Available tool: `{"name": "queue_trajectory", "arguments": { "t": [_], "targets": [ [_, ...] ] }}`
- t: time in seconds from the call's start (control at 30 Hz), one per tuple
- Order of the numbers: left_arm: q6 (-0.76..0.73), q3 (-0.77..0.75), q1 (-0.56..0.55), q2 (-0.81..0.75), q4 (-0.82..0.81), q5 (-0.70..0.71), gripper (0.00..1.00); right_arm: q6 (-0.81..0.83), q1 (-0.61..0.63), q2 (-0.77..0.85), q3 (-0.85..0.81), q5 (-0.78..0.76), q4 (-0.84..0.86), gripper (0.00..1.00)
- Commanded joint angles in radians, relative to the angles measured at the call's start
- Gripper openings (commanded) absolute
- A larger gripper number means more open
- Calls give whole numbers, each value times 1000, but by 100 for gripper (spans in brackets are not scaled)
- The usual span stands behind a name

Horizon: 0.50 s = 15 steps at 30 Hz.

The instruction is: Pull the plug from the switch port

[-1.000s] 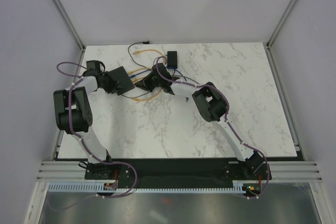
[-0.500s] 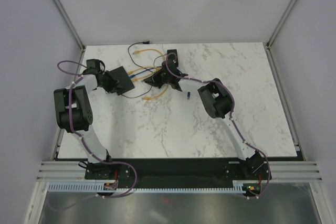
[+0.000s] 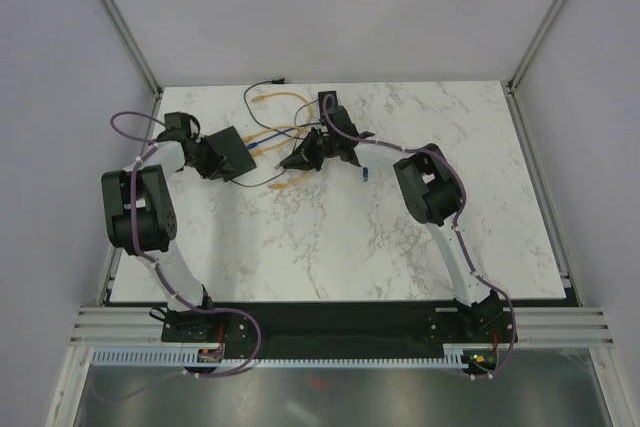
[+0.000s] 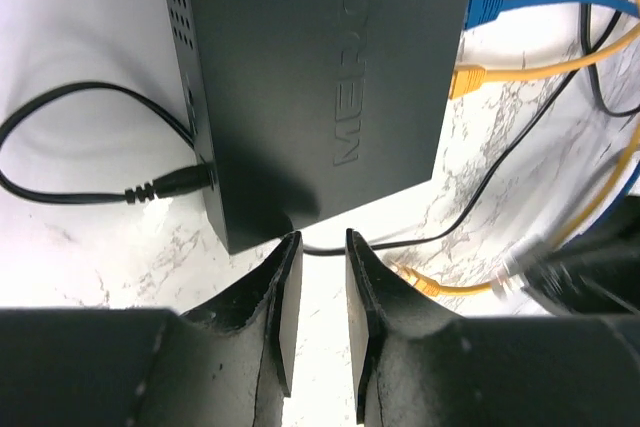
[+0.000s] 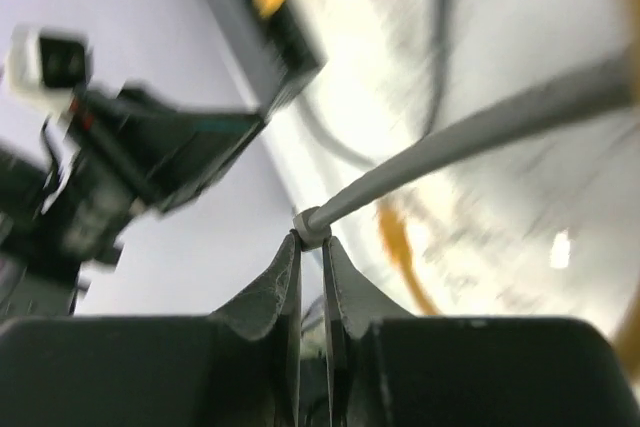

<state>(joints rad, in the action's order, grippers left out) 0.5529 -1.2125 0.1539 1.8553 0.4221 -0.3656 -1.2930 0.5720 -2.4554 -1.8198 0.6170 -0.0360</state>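
The flat black switch (image 3: pixel 232 152) (image 4: pixel 320 77) lies at the left of the table. Its port edge (image 4: pixel 466 47) faces right, with a blue plug (image 4: pixel 482 7) and a yellow plug (image 4: pixel 467 80) seated in it. My right gripper (image 3: pixel 303 160) (image 5: pixel 311 237) is shut on a grey plug (image 5: pixel 312 224), held clear of the switch; its grey cable (image 5: pixel 470 132) runs off up and to the right. That plug (image 4: pixel 510 269) also shows low at the right of the left wrist view. My left gripper (image 3: pixel 206 157) (image 4: pixel 322 239) stands open at the switch's near corner, with nothing between its fingers.
A thin black power cord (image 4: pixel 90 187) enters the switch's left side. Loose yellow cables (image 3: pixel 275 132) and a black cord (image 4: pixel 480 192) lie between the switch and the small black adapter block (image 3: pixel 328 107). A loose blue plug (image 3: pixel 366 173) lies by the right arm.
My right gripper has drawn to the right, away from the switch, with the grey plug in it, and the arm has swung right. The left gripper has stayed at the switch.
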Motion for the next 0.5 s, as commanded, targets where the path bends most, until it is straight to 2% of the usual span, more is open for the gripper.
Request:
{"name": "queue_trajectory", "arguments": {
  "t": [0.0,0.07,0.1,0.13,0.17,0.2,0.27,0.3,0.37,0.47],
  "targets": [
    [-54,7,-14,-68,37,-3,32,15,3,168,68,211,119,0],
    [-56,11,-17,-74,37,-7,32,-124,3,247,176,280,288,0],
    [-59,14,-16,-83,37,-13,32,-200,2,265,212,299,546,0],
    [-68,19,-17,-87,35,-13,32,-374,-3,277,238,315,677,0],
    [-70,24,-17,-94,37,-12,32,-452,-9,286,269,313,802,0],
    [-70,28,-17,-103,34,-13,32,-521,-17,286,274,303,1025,0],
    [-73,39,-17,-110,35,-18,32,-737,-44,262,257,245,1233,0],
    [-73,41,-17,-113,35,-19,32,-787,-50,251,246,225,1369,0],
    [-74,45,-19,-119,35,-26,32,-787,-81,263,258,213,1372,0],
    [-77,45,-19,-123,35,-29,32,-689,-142,340,336,196,1262,0]
  ]
}}
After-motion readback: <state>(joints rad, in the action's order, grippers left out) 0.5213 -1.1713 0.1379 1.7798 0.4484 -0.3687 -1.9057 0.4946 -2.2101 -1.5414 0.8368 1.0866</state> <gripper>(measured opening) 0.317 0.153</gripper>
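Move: The grey plug is already out of the switch and held in the right gripper's fingers. From the right gripper the switch lies about 11 cm to the left and 3 cm ahead, some 4 cm lower. The yellow plug still in it is about 6 cm left and 4 cm ahead; a loose yellow plug lies about 4 cm back and 1 cm left. From the left gripper the switch's middle is roughly 5 cm ahead, 1 cm to the right and 4 cm down. Whip the right gripper up and away from the switch by about 25 cm, keeping the grey plug pinched: start up and back some 4 cm, then rise almost straight, drifting right at the end. Roll the wrist some 45 degrees so the fingers swing from down-left to about level, pointing left. Ease the left gripper back and up a little from the switch, opening unchanged. ##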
